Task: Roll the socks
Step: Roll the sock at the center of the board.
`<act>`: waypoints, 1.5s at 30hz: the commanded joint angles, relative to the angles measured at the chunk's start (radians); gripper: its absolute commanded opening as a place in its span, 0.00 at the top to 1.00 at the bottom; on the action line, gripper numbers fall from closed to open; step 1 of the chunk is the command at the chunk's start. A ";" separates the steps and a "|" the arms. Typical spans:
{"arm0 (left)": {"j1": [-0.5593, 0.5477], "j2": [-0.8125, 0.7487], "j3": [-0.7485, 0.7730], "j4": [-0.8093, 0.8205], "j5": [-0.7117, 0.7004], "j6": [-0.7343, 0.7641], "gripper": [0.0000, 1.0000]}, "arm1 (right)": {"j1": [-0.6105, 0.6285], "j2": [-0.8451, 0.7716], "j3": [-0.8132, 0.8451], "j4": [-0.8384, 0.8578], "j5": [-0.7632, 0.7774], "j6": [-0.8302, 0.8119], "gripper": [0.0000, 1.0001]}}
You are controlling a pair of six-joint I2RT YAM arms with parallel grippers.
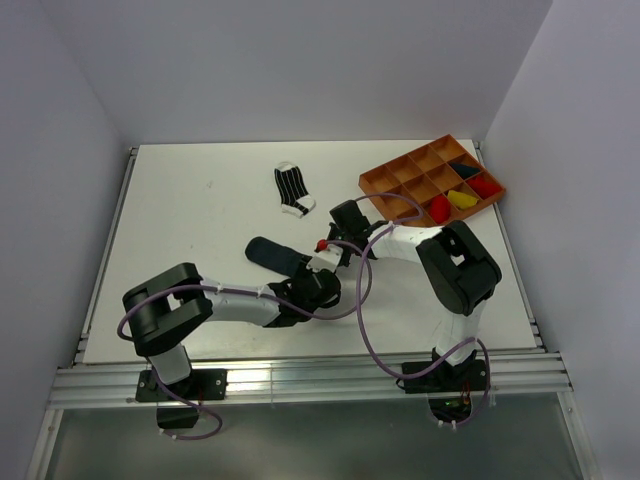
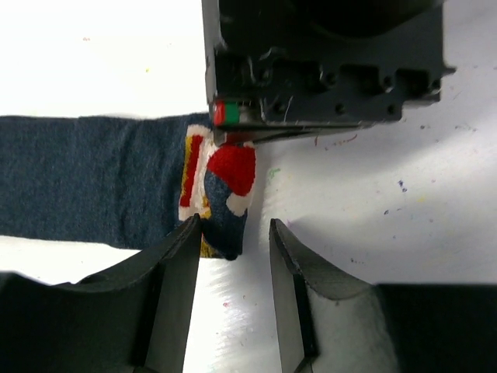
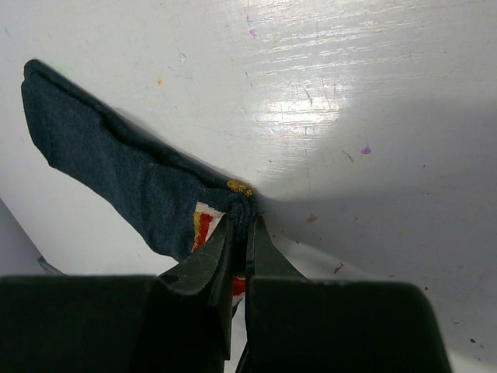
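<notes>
The dark navy sock point(image 1: 272, 253) lies flat at mid table, its red, white and yellow patterned cuff point(image 2: 219, 185) pointing right. My right gripper point(image 3: 248, 227) is shut on that cuff, pinching the fabric edge just off the table. My left gripper point(image 2: 233, 242) stands open just in front of the cuff. The cuff's lower corner touches the left fingertip point(image 2: 186, 245), and nothing is clamped. In the top view both grippers meet at the sock's right end: left gripper point(image 1: 322, 287), right gripper point(image 1: 335, 246). The black-and-white striped sock point(image 1: 292, 190) lies flat farther back.
An orange compartment tray point(image 1: 385, 180) stands at the back right, holding red bundles point(image 1: 438, 208), a yellow bundle point(image 1: 460, 198) and a dark one point(image 1: 460, 170). The right gripper's body point(image 2: 326, 62) fills the top of the left wrist view. White walls enclose the table.
</notes>
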 commanded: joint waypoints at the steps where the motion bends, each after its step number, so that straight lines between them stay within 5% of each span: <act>1: -0.008 -0.032 0.044 0.030 -0.027 0.043 0.55 | 0.008 0.025 0.024 -0.014 -0.004 -0.010 1.00; 22: 0.037 0.089 0.104 -0.113 -0.001 -0.044 0.62 | 0.005 0.029 0.030 -0.017 -0.019 -0.012 1.00; 25: 0.038 0.099 0.104 -0.120 0.020 -0.052 0.67 | 0.003 0.028 0.029 -0.018 -0.020 -0.010 1.00; 30: 0.050 0.109 0.113 -0.150 0.019 -0.080 0.93 | -0.007 0.011 0.013 0.014 -0.048 -0.006 1.00; 33: 0.081 0.051 0.089 -0.148 0.083 -0.122 1.00 | -0.018 -0.027 -0.029 0.076 -0.051 0.004 0.92; 37: 0.167 -0.032 0.034 -0.122 0.237 -0.188 1.00 | -0.035 -0.072 -0.080 0.169 -0.079 0.010 0.68; 45: 0.382 -0.151 -0.066 -0.035 0.641 -0.325 1.00 | -0.043 -0.132 -0.185 0.333 -0.085 0.056 0.55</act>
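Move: About 3 cm ahead of the left hand, slightly to its left and some 2 cm below, lies the dark sock's folded end. The flat part's far tip is about 17 cm to the hand's left and 5 cm farther out. The striped sock lies roughly 21 cm ahead and 7 cm to the left. The right hand already pinches the folded end's far edge; that end's middle is about 3 cm back from this hand and 1 cm below. Easing forward and down a centimetre or two, after a slight drift up and to the right, the left hand shuts its half-open fingers on the near part of the folded end while the right hand still holds the far edge. The left hand then swings about 4 cm left and some 2 cm farther forward, rolling and tipping down; the right opens, lets go and rises about 2 cm. ##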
